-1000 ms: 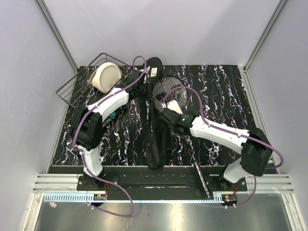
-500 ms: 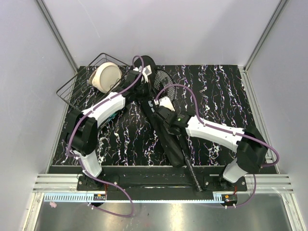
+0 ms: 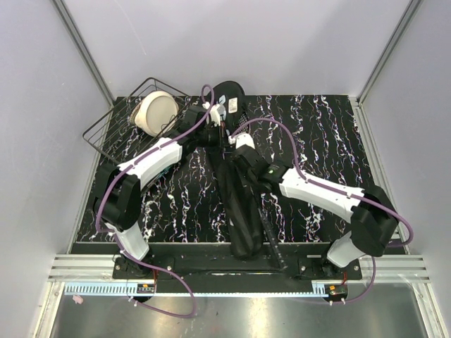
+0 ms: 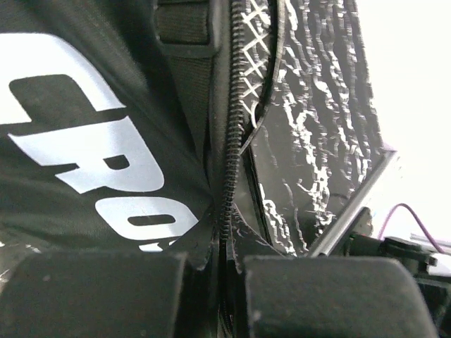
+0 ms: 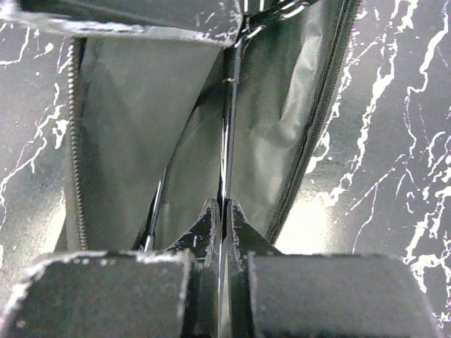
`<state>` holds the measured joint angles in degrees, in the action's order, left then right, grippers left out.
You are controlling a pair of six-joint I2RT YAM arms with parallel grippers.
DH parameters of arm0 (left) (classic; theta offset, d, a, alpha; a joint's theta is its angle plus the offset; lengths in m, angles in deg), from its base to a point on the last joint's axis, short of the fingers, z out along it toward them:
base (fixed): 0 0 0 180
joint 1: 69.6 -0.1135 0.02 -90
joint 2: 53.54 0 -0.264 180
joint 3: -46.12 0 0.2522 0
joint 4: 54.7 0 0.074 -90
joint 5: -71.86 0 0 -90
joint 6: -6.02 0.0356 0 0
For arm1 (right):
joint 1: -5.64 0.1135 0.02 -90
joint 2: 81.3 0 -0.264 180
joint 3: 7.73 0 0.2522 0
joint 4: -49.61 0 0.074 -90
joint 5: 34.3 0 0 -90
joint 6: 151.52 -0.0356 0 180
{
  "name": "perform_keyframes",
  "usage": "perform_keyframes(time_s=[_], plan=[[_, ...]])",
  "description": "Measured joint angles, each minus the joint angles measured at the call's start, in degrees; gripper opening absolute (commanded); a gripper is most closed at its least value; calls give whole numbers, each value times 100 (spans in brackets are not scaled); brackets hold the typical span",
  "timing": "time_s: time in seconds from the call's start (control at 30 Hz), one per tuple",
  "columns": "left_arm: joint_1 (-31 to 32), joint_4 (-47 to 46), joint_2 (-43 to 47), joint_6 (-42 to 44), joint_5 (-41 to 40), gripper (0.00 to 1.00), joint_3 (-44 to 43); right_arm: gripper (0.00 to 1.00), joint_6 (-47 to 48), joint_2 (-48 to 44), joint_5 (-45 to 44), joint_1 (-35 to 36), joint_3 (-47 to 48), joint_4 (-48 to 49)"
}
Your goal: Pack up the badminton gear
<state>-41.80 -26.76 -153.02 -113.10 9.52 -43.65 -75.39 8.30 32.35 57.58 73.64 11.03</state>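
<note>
The long black racket bag (image 3: 238, 211) lies lengthwise down the middle of the table, its white lettering (image 4: 77, 148) close under the left wrist camera. My left gripper (image 3: 220, 134) (image 4: 225, 243) is shut on the bag's zipper edge (image 4: 227, 141) near its far end. My right gripper (image 3: 236, 151) (image 5: 224, 211) is shut on a thin racket shaft (image 5: 229, 120) that runs into the bag's open grey inside (image 5: 141, 120). A piece of the strung racket head (image 3: 240, 121) (image 4: 257, 42) shows beside the zipper. The racket handle (image 3: 271, 239) sticks out toward the near edge.
A black wire basket (image 3: 113, 127) stands at the far left corner with a cream bowl-like object (image 3: 156, 111) in it. The marbled black table top (image 3: 324, 134) is bordered by grey walls, and a metal rail (image 3: 211, 271) runs along the near edge.
The right gripper has pushed the racket farther into the bag, so most of the head is now hidden. The bag's near end has swung, and the left gripper has shifted slightly right with the bag's edge.
</note>
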Motion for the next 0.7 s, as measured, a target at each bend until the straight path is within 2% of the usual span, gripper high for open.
perform_keyframes(time_s=[0.2, 0.3, 0.43, 0.7], plan=[[-17, -1010, 4, -636, 774, 0, 420, 0, -35, -164, -127, -258, -173, 413], [-9, -1102, 4, -772, 1062, 0, 531, 0, -13, -48, -168, -398, -57, 651], [-48, -1161, 4, -774, 1154, 0, 535, 0, 186, 321, -356, -597, 278, 997], [-299, -1954, 15, -1029, 1113, 0, 911, 0, 249, 1123, -684, -619, 518, 1617]])
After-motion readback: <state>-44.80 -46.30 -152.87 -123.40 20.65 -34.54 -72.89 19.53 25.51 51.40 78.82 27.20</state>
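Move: The right hand holds the racket by its shaft, with the racket's head about 15 cm straight ahead and the bag's broad head end some 20 cm ahead, 3 cm left and 6 cm lower. The bag edge pinched by the left hand is about 5 cm ahead and 4 cm left of the right hand. From the left hand, the bag's head end lies roughly 16 cm ahead, 1 cm right and 9 cm lower. Keeping its pinch on the shaft, the right hand drives the racket forward into the open bag by about 9 cm, close past the right side of the left fingers, arching up 2 to 3 cm and sinking back to its starting height while its fingertips tip up and turn clockwise by some 10 degrees each. The left hand keeps hold of the zipped edge, drawing it about 3 cm back and to the right and then bringing it nearly all the way forward again, ending about 1 cm higher and tilted some 15 degrees with its left side down. ##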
